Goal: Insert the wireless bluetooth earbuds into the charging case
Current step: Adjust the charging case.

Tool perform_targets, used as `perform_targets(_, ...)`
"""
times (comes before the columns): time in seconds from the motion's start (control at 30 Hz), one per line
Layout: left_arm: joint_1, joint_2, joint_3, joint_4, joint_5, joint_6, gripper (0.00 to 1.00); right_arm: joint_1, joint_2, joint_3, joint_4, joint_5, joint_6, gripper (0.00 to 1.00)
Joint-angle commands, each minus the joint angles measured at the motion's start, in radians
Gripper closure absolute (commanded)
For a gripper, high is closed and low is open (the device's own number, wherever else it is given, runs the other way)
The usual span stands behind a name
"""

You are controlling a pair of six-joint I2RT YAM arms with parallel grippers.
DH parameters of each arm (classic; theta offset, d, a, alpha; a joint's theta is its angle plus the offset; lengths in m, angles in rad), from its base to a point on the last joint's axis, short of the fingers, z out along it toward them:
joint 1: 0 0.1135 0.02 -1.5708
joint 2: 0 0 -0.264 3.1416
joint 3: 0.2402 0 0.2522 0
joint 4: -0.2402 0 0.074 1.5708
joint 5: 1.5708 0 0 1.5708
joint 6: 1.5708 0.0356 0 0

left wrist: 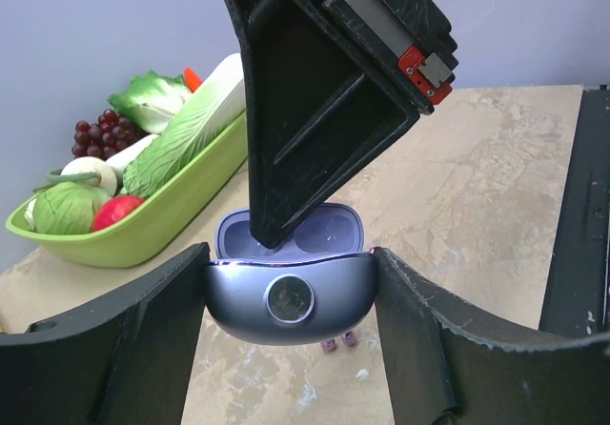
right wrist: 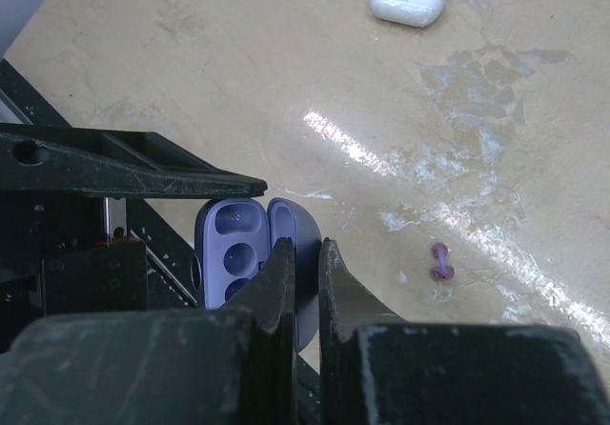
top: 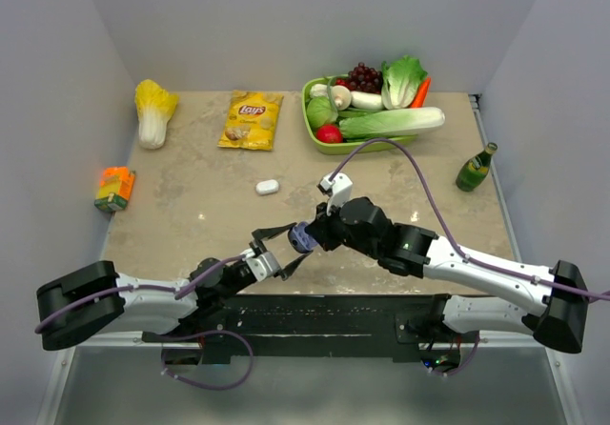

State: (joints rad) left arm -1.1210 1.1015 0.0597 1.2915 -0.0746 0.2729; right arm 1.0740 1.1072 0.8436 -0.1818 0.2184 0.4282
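The lilac charging case (left wrist: pixel 286 296) hangs above the table with its lid (right wrist: pixel 303 234) open. My left gripper (left wrist: pixel 291 282) is shut on the case body, one finger on each side. From above, my right gripper (right wrist: pixel 305 253) is shut on the raised lid, one finger inside it and one outside. In the top view both grippers meet at the case (top: pixel 302 237). A lilac earbud lies on the table just past the case; the left wrist view shows this earbud (left wrist: pixel 340 340) under the case. The sockets in the case look empty.
A white closed case (top: pixel 267 187) lies mid-table. At the back stand a green basket (top: pixel 310 125) of vegetables, a chips bag (top: pixel 252 120) and a napa cabbage (top: pixel 154 111). An orange carton (top: pixel 114 188) sits at the left edge, a green bottle (top: pixel 476 168) at the right.
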Motion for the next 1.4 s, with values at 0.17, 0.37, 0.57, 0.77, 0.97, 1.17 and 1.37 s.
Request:
perform_targets(0.17,-0.002,0.029,0.02,0.264,-0.135,-0.055,0.67,-0.003,-0.07,0.044,-0.05,0.128,-0.101,1.0)
perform_targets(0.37,0.0,0.011,0.081,0.031,-0.241,-0.141,0.22,-0.002,-0.128,0.087,-0.096,0.15,-0.18,1.0)
perform_targets(0.57,0.001,0.023,0.091,-0.003,-0.3,-0.176,0.0,-0.002,-0.153,0.13,-0.12,0.17,-0.227,1.0)
perform_targets(0.77,0.001,-0.049,0.13,-0.197,-0.228,-0.245,0.0,0.024,-0.162,0.141,-0.117,0.183,-0.354,1.0)
perform_targets(0.97,0.03,-0.219,0.222,-0.553,-0.006,-0.409,0.0,0.25,-0.185,0.144,-0.14,0.478,-0.585,1.0)
perform_targets(1.17,0.035,-0.255,0.305,-0.716,0.179,-0.426,0.02,0.285,-0.156,0.184,-0.193,0.489,-0.58,1.0)
perform_targets(1.37,0.041,-0.259,0.351,-0.802,0.217,-0.44,0.03,0.306,-0.145,0.19,-0.223,0.558,-0.577,1.0)
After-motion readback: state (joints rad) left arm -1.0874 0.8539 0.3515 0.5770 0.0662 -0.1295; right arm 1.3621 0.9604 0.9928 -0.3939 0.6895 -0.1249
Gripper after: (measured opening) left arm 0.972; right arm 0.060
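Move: Both hands are on the opened charging case. Its body is still between the left fingers, with its middle at that hand's point. It lies about 1 cm back and 2 cm left of the right hand, whose fingers are already shut on the lid. From the right hand, the white case lies on the table some 10 cm ahead, 12 cm left and 13 cm below. A purple earbud lies about 5 cm to its right, 1 cm back and 13 cm below. Upward by some 8 cm and 5 cm to its right, the right hand draws the charging case off by its lid, keeping its pinch and rolling about 35 degrees, left side dipping. The left fingers open wide and let go of the body early in the lift; that hand noses forward 3–4 cm, then swings back and right while rising and tipping. ##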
